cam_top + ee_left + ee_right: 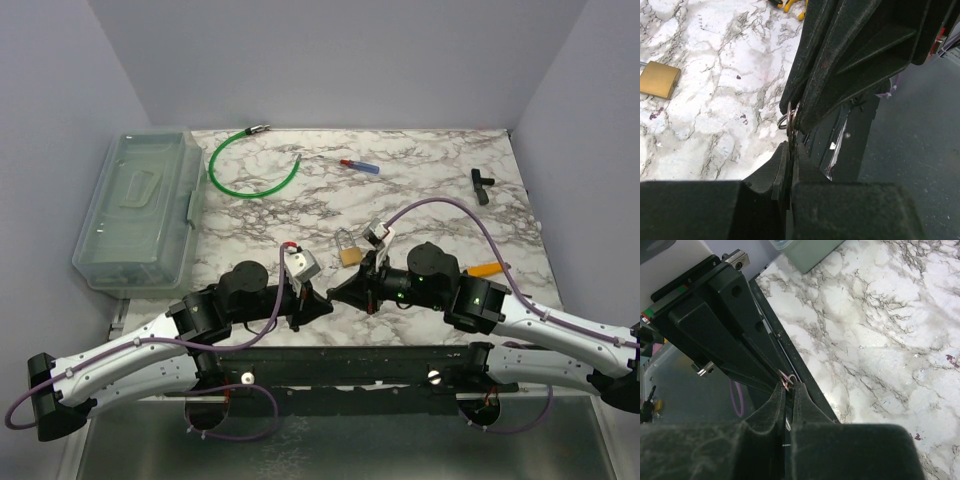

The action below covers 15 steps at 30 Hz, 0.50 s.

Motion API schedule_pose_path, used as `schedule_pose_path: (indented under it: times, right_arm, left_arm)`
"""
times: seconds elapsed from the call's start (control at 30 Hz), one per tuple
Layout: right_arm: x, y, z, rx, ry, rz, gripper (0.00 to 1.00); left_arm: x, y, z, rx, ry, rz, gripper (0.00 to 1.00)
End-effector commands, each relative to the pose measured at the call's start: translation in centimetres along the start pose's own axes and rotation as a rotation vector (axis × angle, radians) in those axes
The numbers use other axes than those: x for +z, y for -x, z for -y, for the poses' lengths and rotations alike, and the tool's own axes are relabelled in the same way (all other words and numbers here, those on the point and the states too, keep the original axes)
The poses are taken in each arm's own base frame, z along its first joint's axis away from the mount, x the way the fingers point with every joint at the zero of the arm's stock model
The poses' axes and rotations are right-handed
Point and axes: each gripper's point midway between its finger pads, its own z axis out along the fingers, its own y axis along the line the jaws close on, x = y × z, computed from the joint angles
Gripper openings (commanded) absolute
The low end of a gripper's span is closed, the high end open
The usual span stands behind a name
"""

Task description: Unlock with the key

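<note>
A brass padlock (350, 252) lies on the marble table (430, 160), just beyond the two grippers; the left wrist view has this padlock (659, 79) at its left edge. My left gripper (322, 303) and right gripper (342, 291) meet tip to tip near the table's front edge. Between them is the key (786, 120), a thin metal piece with a small wire ring. The left gripper (791, 145) is shut on it from one side. On the other side the right gripper (789, 386) is shut on the ring end of the key (788, 378). Most of the key is hidden by the fingers.
A clear plastic box (140, 205) stands at the left. A green cable loop (250, 165), a red and blue stick (360, 166) and a black T-piece (482, 184) lie at the back. An orange object (484, 268) lies beside the right arm.
</note>
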Motion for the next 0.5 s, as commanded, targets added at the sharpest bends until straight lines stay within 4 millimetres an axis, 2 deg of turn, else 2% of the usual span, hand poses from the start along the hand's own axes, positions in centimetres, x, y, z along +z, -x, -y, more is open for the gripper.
schedule_pose_path:
  times: [0.0,0.07,0.13,0.2,0.27,0.3,0.37,0.47]
  right_arm:
    - [0.4,-0.1,-1.0,-0.023,0.055,-0.016,0.0]
    - [0.4,0.0,-1.0,-0.029,0.056,-0.009,0.0]
    - [0.2,0.2,-0.9,-0.032,0.049,0.002,0.0]
    - [-0.2,0.3,-0.9,-0.035,0.05,0.012,0.0]
    - [-0.4,0.3,-1.0,-0.04,0.058,0.015,0.0]
    - [-0.5,0.2,-1.0,-0.04,0.06,0.015,0.0]
    - [-0.7,0.2,-1.1,-0.041,0.062,0.012,0.0]
    - [-1.0,0.1,-1.0,-0.042,0.059,0.008,0.0]
  left_arm:
    - [-0.2,1.7,1.2,0.044,-0.05,0.04,0.0]
    - [-0.3,1.8,1.3,0.056,-0.055,0.043,0.03]
    - [-0.6,1.9,1.5,0.068,-0.064,0.045,0.24]
    - [-0.9,2.0,1.5,0.08,-0.065,0.049,0.53]
    - [-1.3,2.1,1.5,0.094,-0.061,0.049,0.7]
    - [-1.5,2.1,1.5,0.099,-0.057,0.053,0.75]
    - [-1.8,2.1,1.3,0.119,-0.046,0.058,0.77]
    - [-2.5,2.4,1.0,0.139,-0.024,0.081,0.71]
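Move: The keys on their ring are pinched between both my hands, right at each fingertip, high above the front edge of the table. From my left hand, the padlock lies about 24 cm ahead, 3 cm to the right and 20 cm below. From my right hand, which keeps the keys for the padlock, the padlock is some 23 cm ahead, 3 cm right and 22 cm down; the orange handle lies about 21 cm ahead, 36 cm right and 22 cm below. I open my left fingers from shut to about three-quarters wide, letting go of the key blades while my right fingertips keep their pinch on the keys. As they open, my left hand dips slightly, then rises about 2 cm and eases a little to the left, rolling some 5 degrees. My right hand nearly stays in place, with its fingers shut. ##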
